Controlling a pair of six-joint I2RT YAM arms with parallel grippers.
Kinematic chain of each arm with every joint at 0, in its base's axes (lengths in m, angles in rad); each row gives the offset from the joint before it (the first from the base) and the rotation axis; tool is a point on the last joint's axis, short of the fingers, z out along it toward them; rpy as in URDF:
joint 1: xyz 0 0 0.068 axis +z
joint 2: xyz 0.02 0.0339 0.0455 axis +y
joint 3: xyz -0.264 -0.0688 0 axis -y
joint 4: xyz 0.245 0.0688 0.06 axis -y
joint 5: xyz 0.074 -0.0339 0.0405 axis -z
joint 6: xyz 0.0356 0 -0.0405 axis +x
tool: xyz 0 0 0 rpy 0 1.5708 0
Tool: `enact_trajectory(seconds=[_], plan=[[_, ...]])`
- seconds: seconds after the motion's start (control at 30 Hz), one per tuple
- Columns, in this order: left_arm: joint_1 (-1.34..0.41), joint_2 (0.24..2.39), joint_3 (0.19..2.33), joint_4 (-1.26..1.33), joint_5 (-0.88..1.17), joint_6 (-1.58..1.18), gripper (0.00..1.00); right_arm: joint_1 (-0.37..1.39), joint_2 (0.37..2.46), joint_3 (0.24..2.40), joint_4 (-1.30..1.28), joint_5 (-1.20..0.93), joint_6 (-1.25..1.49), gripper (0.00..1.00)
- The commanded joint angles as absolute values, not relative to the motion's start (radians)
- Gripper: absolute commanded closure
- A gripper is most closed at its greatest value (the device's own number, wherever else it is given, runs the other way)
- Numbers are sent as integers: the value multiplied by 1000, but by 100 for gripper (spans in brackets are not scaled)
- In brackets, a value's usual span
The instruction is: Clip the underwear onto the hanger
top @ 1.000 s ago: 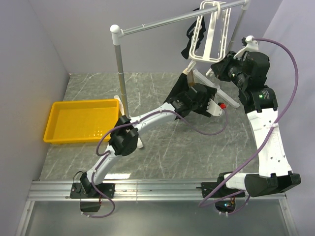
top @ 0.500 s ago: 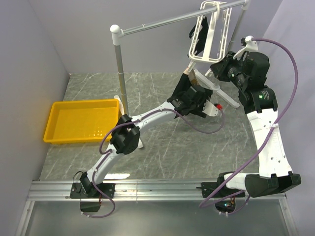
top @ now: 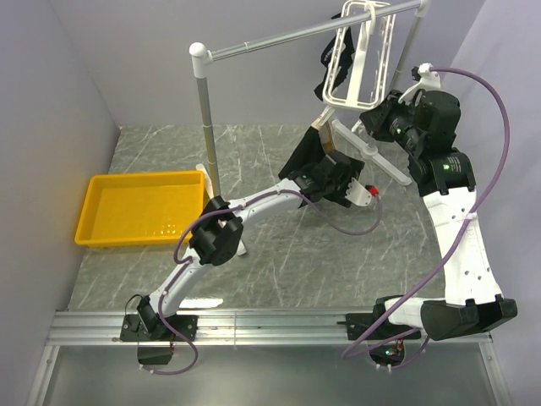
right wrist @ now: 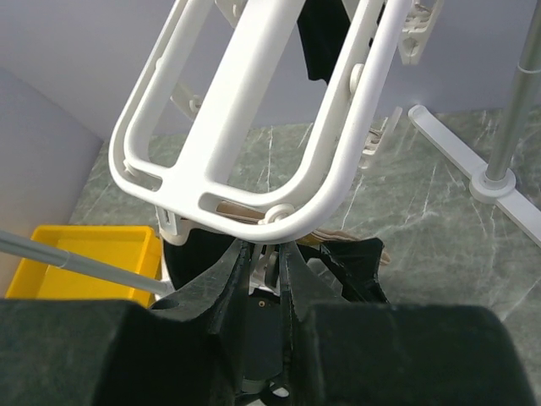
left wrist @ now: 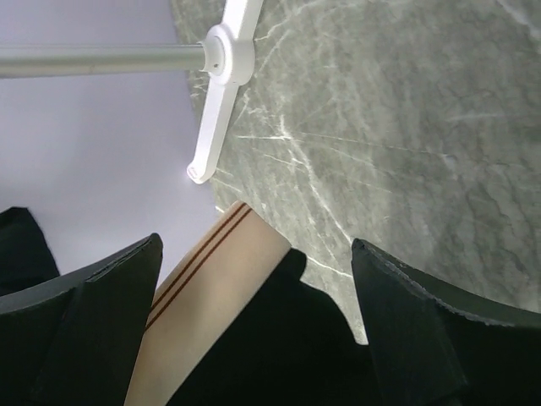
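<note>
The white hanger hangs by its hook from the grey rail. The underwear, black with a tan waistband, hangs below the hanger's lower left corner. In the left wrist view the waistband and black cloth lie between the wide-apart fingers of my left gripper, which is open and not gripping. My right gripper sits just under the hanger's lower bar. Its jaws are nearly together on a small white clip. In the top view it is at the hanger's bottom edge.
A narrow black garment is clipped on the hanger's far side. The grey rail stand has a post on the left and white feet beside my left arm. A yellow tray lies at the left.
My left arm has shifted slightly left and nearer, jaws still wide. The hanger has swayed a little. My right arm has hardly moved.
</note>
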State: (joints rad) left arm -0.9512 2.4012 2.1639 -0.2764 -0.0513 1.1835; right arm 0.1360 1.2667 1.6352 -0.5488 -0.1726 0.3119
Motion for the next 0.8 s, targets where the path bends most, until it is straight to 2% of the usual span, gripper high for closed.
enact_trajectory(seconds=[0.0, 0.17, 0.27, 0.37, 0.4, 0.47, 0.5, 0.53, 0.57, 0.67, 0.77], plan=[[-962, 2351, 2195, -250, -60, 1227, 1, 149, 1236, 1631, -538, -175, 298, 100], [-948, 2427, 2289, -313, -129, 1250, 1, 147, 1230, 1629, -537, -170, 290, 100], [-936, 2444, 2307, -344, -156, 1259, 7, 147, 1229, 1623, -534, -161, 287, 100], [-925, 2447, 2304, -368, -170, 1258, 28, 147, 1229, 1626, -532, -156, 288, 100], [-920, 2447, 2303, -377, -173, 1259, 40, 149, 1230, 1628, -531, -156, 291, 100], [-914, 2445, 2295, -383, -178, 1262, 50, 147, 1235, 1632, -532, -155, 293, 100], [-913, 2444, 2293, -383, -179, 1262, 61, 149, 1235, 1637, -534, -155, 295, 100], [-911, 2441, 2289, -380, -179, 1262, 65, 147, 1238, 1638, -532, -155, 296, 100], [-911, 2438, 2280, -382, -176, 1266, 75, 149, 1241, 1641, -532, -153, 296, 100], [-913, 2405, 2220, -335, -164, 1269, 97, 149, 1246, 1646, -528, -152, 298, 100], [-917, 2327, 2107, -249, -109, 1267, 99, 147, 1255, 1647, -522, -150, 302, 100]])
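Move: The underwear's free waistband end hangs between the left hand's open fingers and a little beyond, about 3 cm ahead, 4 cm to the left and 2 cm up. The hanger clip holding its other end is roughly 9 cm left, level fore and aft, 22 cm higher; the clip in the right fingers is some 6 cm back, 1 cm right and 27 cm up. From the right hand, that free end lies about 9 cm ahead, 5 cm left and 25 cm below. The underwear's waistband end is met by the left hand, which goes some 5 cm forward and to its left, first rising a couple of centimetres, then sinking about 3. On the way the wide-open fingers shut completely at the waistband's lower corner, seeming to pinch the thin cloth. The right hand stays put, keeping its squeeze on the hanger clip. ##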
